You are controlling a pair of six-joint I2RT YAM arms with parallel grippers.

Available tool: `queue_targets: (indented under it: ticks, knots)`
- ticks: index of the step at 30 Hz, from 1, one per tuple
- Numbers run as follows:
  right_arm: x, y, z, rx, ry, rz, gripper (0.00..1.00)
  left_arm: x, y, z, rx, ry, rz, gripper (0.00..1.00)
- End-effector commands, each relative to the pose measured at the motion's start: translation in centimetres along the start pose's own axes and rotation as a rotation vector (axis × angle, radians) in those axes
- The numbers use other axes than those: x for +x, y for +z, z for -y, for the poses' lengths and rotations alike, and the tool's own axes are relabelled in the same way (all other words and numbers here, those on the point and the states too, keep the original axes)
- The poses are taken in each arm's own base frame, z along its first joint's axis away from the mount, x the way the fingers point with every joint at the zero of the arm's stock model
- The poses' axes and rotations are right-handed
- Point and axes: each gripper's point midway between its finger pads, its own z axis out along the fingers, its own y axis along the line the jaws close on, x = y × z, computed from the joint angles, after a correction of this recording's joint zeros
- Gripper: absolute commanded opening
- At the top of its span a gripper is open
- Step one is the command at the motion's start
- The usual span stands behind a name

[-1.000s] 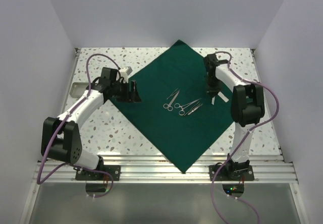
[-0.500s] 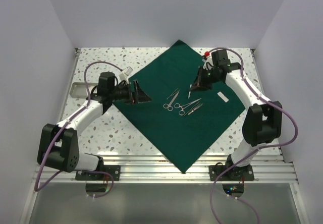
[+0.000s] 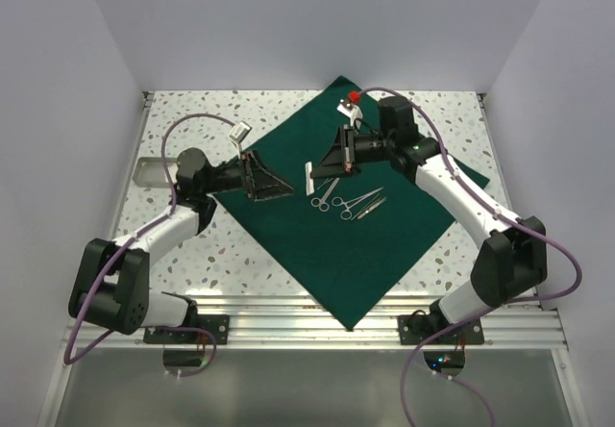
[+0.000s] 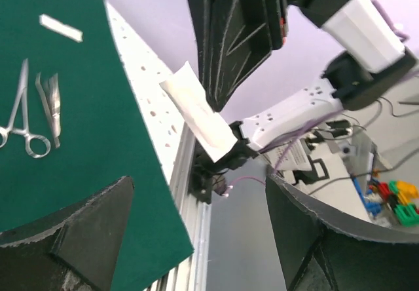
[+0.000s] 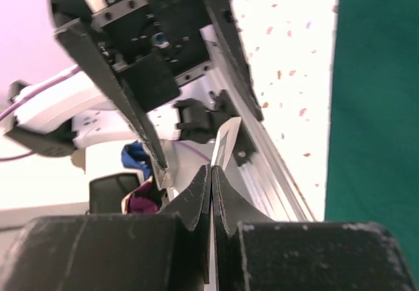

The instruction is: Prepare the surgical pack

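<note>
The dark green drape (image 3: 356, 244) lies flat as a diamond on the table. Thin silver scissor-like instruments (image 3: 344, 199) rest at its middle and show in the left wrist view too (image 4: 26, 124). My right gripper (image 3: 319, 169) hangs above the drape's left half, shut on a white gauze strip (image 3: 309, 176), which sticks out past its tips (image 5: 226, 140). My left gripper (image 3: 279, 185) is open and faces that strip (image 4: 200, 120) from the left, a short gap away. Another gauze strip (image 4: 61, 27) lies on the drape.
The speckled tabletop (image 3: 192, 244) shows around the drape. An aluminium rail (image 3: 288, 326) runs along the near edge. White walls close in the table on the left, the right and the back. The right forearm (image 3: 452, 191) crosses over the drape's right corner.
My right arm has swung left across the drape with the gauze strip. My left gripper has opened wider and reached right over the drape's edge, towards the strip.
</note>
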Motion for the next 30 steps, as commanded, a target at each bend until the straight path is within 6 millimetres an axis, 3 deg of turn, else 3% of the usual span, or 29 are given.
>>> queue_targets:
  ticks: [1,7,13,16,21,30]
  knots:
    - [0.3,-0.7,-4.8,-0.144,-0.068,-0.014,0.0,-0.3,-0.2,3.5,0.143,0.118,-0.021,0.86]
    - [2.0,0.3,-6.1,-0.187,-0.075,-0.069,0.0,-0.6,-0.3,5.5,0.244,0.127,-0.016,0.85]
    - [2.3,1.1,-6.5,-0.202,-0.083,-0.094,0.0,-0.6,-0.2,6.2,0.291,0.112,-0.017,0.8]
    - [2.3,1.4,-6.2,-0.201,-0.081,-0.104,0.0,-0.8,-0.1,6.4,0.301,0.103,-0.007,0.73]
    - [2.3,2.0,-5.1,-0.18,-0.072,-0.113,0.0,-1.2,-0.3,7.4,0.347,0.101,0.021,0.49]
    - [2.1,2.8,-3.7,-0.148,-0.049,-0.118,0.0,-1.3,-0.4,7.8,0.388,0.091,0.027,0.27]
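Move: The white strip, pinched in the right fingers about 1 cm left of the right hand point, is roughly 4 cm ahead of and 5 cm to the right of the open left gripper, about level with it. From the right hand, the left gripper is some 4 cm back and 7 cm left. Far below, some 22 cm under the left hand, lie the scissors, about 13 cm ahead and 11 right, and the clamp, 12 ahead and 19 right. Keep the right fingers shut on the white strip and bring it back and left about 5 cm to the left gripper, rising some 3 cm, then easing down 2. Lift the left gripper a couple of centimetres to meet it, roll it about 25 degrees around its finger line, top going forward, and narrow its open fingers around the strip, easing slightly forward and down at the end. ##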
